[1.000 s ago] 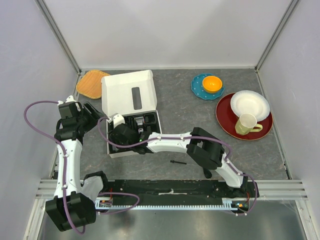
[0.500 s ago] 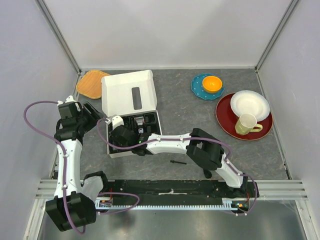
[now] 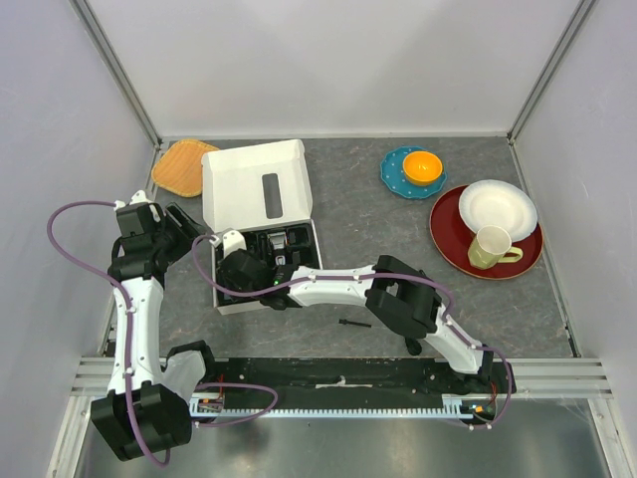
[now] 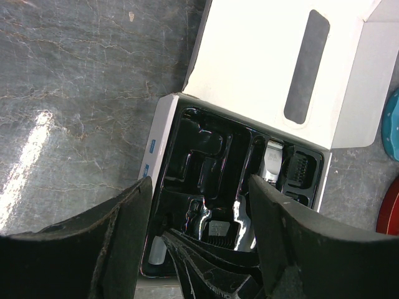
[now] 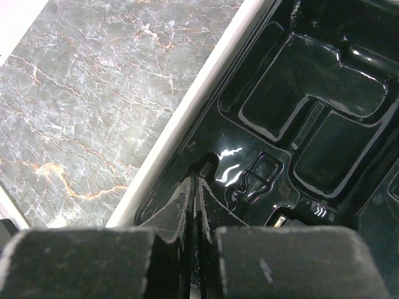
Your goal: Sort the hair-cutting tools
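Note:
The white box (image 3: 257, 184) lies open at the left, its black moulded tray (image 3: 299, 261) towards me. In the tray the silver-and-black clipper (image 4: 272, 163) lies beside a black comb guard (image 4: 303, 168). My right gripper (image 3: 243, 273) reaches into the tray's near-left corner. Its fingertips (image 5: 187, 198) are pressed together on nothing, at a small recess. My left gripper (image 3: 189, 224) hovers open just left of the box, holding nothing; its fingers (image 4: 124, 230) frame the tray. A thin black brush-like bit (image 3: 353, 324) lies on the table (image 3: 358, 219).
An orange woven mat (image 3: 182, 165) lies behind the box. At the right are a blue plate (image 3: 398, 179) with an orange bowl (image 3: 423, 166), and a red plate (image 3: 453, 239) carrying a white bowl (image 3: 496, 207) and a cup (image 3: 490, 248). Walls enclose three sides.
My right gripper's jaws have closed inside the tray, and its wrist has shifted slightly left. The left arm has not moved.

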You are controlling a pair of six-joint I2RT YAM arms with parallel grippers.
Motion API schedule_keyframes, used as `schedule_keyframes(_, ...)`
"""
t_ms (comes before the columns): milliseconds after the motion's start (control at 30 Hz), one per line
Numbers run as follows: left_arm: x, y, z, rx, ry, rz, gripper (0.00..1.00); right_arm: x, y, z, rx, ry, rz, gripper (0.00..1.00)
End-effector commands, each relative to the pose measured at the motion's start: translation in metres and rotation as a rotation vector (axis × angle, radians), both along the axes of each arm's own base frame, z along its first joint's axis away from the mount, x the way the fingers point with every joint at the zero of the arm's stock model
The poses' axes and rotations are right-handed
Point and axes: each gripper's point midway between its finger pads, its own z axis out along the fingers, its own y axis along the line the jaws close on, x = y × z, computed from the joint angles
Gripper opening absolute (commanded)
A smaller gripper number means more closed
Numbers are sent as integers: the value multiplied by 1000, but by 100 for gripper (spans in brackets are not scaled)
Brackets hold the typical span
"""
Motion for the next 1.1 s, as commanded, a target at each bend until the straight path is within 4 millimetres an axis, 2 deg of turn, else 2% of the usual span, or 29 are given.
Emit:
schedule_keyframes(0,2,-1,5,-5,-23,-16,70,3,-14,-21,-64,23,-47,9)
schedule_keyframes(100,3,-1,4,-5,-21,-14,70,6,-15,5,-27,-4,-63,16)
schedule_keyframes(200,2,0,4,-5,-20,-11,70,11,-18,46,31,-43,-78,30)
schedule_keyframes(233,2,0,4,-4,-20,-10,70,12,-20,52,39,-49,-85,35)
schedule_keyframes(300,2,0,4,-4,-23,-11,70,11,-23,71,69,-59,-87,39)
schedule_keyframes(367,2,1,4,-4,-21,-8,71,11,-28,77,76,-58,-92,44)
schedule_keyframes(400,2,1,4,-5,-23,-6,71,10,-32,90,100,-57,-97,46)
schedule_keyframes(467,2,1,4,-4,-23,-8,71,10,-44,87,79,-51,-106,49)
schedule_keyframes(500,2,0,4,-6,-23,-8,71,12,-52,101,93,-54,-116,50)
schedule_keyframes(533,2,1,4,-6,-22,-9,71,10,-64,90,47,-44,-117,53)
schedule_keyframes(567,2,0,4,-8,-22,-11,71,11,-75,102,46,-49,-119,54)
schedule_keyframes(633,2,-2,4,-13,-25,-18,71,12,-106,86,-59,-47,-117,59)
schedule_keyframes(667,2,-2,5,-12,-27,-20,72,10,-120,100,-61,-61,-114,59)
schedule_keyframes(700,2,-3,4,-14,-23,-26,72,10,-139,94,-115,-60,-116,60)
schedule_keyframes(733,3,-4,4,-21,-27,-35,72,6,-159,80,-184,-65,-102,63)
schedule_keyframes(767,3,-5,4,-22,-29,-40,72,3,-174,91,-184,-77,-100,64)
schedule_keyframes(800,3,-6,5,-23,-31,-44,72,-3,-198,73,-267,-55,-95,66)
schedule_keyframes(833,3,-7,5,-27,-31,-49,72,-6,-211,71,-302,-53,-88,69)
schedule_keyframes(867,3,-7,5,-28,-35,-52,72,-10,-225,77,-311,-55,-88,70)
schedule_keyframes(900,3,-7,5,-29,-35,-53,72,-19,-246,60,-387,-26,-75,72)
schedule_keyframes(967,3,-10,7,-32,-44,-64,72,-30,-264,61,-407,-18,-49,74)
schedule_keyframes(1000,4,-10,6,-34,-43,-65,72,-38,-279,48,-450,6,-34,75)
schedule_keyframes(1067,4,-11,5,-39,-40,-74,72,-50,-289,45,-466,34,8,76)
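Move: The right hand sits in the near left corner of the box's tray, its nearly shut tips on the small bottle, whose middle is about 1 cm below. The thin brush on the table lies some 28 cm to its right, 7 cm back and 3 cm lower; the black-handled tool lies about 40 cm right and 10 cm back, the clipper 12 cm right and 5 cm ahead. From the left hand, the thin brush is roughly 37 cm right, 13 cm back and 14 cm below. The right hand lifts its fingertips off the small bottle and climbs nearly straight up by some 6 cm before sweeping fast to the right, about 24 cm in all, high over the tray and past the box's right wall towards the thin brush. The fingers spread from almost shut to well open on the way, and late in the sweep the hand starts to sink slightly while the wrist tips the fingers more steeply down, by roughly 15 degrees, still holding nothing and well above the table. ##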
